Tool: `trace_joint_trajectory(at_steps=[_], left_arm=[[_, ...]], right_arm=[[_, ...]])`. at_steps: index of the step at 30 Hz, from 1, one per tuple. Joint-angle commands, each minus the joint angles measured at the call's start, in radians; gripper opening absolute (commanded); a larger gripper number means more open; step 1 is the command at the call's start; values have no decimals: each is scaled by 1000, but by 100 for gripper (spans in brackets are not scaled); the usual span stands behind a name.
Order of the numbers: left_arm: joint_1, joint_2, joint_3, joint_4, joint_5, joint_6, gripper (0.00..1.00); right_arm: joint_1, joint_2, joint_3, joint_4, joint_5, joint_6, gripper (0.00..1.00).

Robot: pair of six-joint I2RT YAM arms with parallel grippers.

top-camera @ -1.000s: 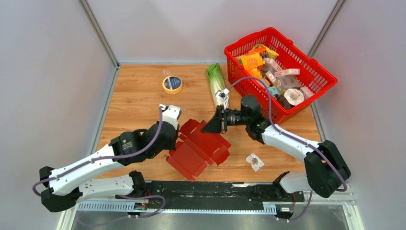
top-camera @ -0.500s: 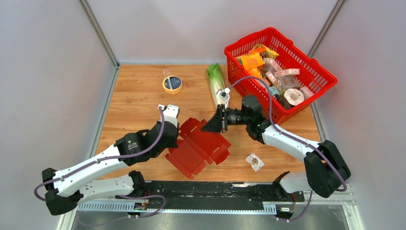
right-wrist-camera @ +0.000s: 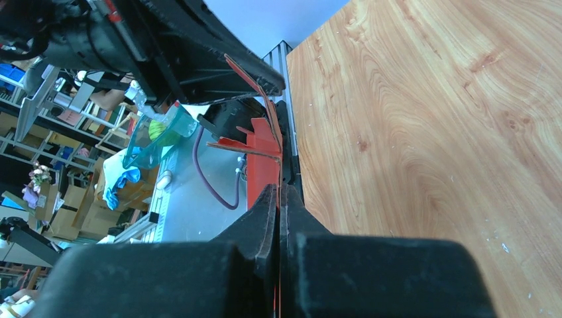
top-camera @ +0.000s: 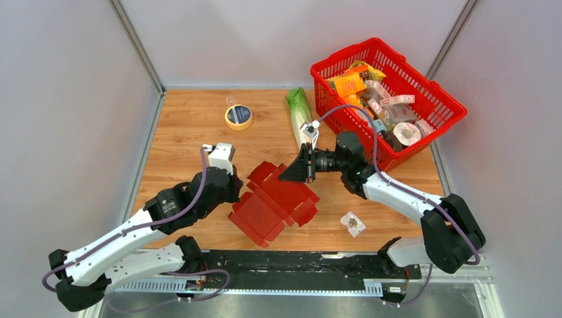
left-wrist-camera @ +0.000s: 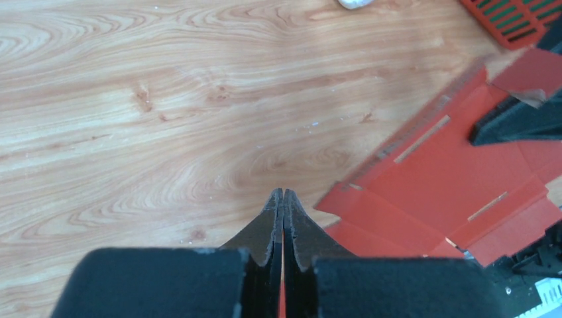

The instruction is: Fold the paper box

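The paper box (top-camera: 275, 202) is a dark-red cardboard sheet with flaps, held up above the middle of the table. My right gripper (top-camera: 286, 176) is shut on its far flap. In the right wrist view the red sheet (right-wrist-camera: 265, 152) runs edge-on out of the shut tips (right-wrist-camera: 278, 192). My left gripper (top-camera: 233, 191) is shut at the box's left edge. Its tips (left-wrist-camera: 283, 193) hang over bare wood, with the box (left-wrist-camera: 450, 172) to their right. A thin red line shows low in the gap between the left fingers; I cannot tell whether paper is pinched there.
A red mesh basket (top-camera: 421, 74) full of packets stands at the back right. A green leafy pack (top-camera: 299, 112) lies beside it and a tape roll (top-camera: 238, 116) at the back left. A small wrapped packet (top-camera: 352, 223) lies near the front. Grey walls close both sides.
My left wrist has turned a little, its fingers staying at the box's left edge. The box's left side shifted slightly. The right arm has stayed put.
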Motion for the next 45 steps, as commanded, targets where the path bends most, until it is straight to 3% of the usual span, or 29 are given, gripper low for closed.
trace_joint_trajectory(at_steps=[1, 17, 23, 27, 29, 31, 32, 35, 45], left_arm=[[108, -38, -55, 108, 185, -12, 0], [139, -49, -137, 320, 452, -51, 0], [112, 0, -173, 384, 471, -89, 0], [101, 2, -134, 300, 408, -45, 0], [101, -32, -99, 234, 359, 6, 4], [101, -61, -74, 204, 342, 46, 21], [101, -64, -42, 182, 345, 92, 34], [101, -38, 35, 164, 389, 168, 48], [101, 241, 245, 141, 371, 271, 46]], right_arm=[[-2, -22, -6, 63, -20, 11, 0], [-3, -11, -8, 64, 0, 14, 0], [-3, -2, -10, 95, -6, 39, 0], [-2, 9, 3, 31, 20, -12, 0], [4, 7, 20, -44, 53, -67, 0], [21, 9, 44, -131, 98, -110, 0], [29, 6, 55, -164, 112, -160, 0], [58, -5, 78, -264, 173, -229, 0], [92, 17, 99, -296, 172, -260, 0]])
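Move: The paper box's far-left flap lies about 6 cm to the left fingertips' right and 3 cm ahead, nearly level with them. The box's near panel is about 5 cm to their right, some 8 cm back and slightly lower. The right fingertips, still pinching the box, are about 11 cm right of the left ones and 1 cm ahead. From the right hand, that flap lies some 5 cm left and 2 cm ahead. Bring the shut left gripper some 5 cm right and a little down towards the box's far-left flap, rolling its left side down and turning clockwise; then open its fingers about halfway and lift about 9 cm, drifting further right above the flap. Keep the right gripper's pinch, and late on lower it about 4 cm, dipping its fingertips some 10 degrees. ##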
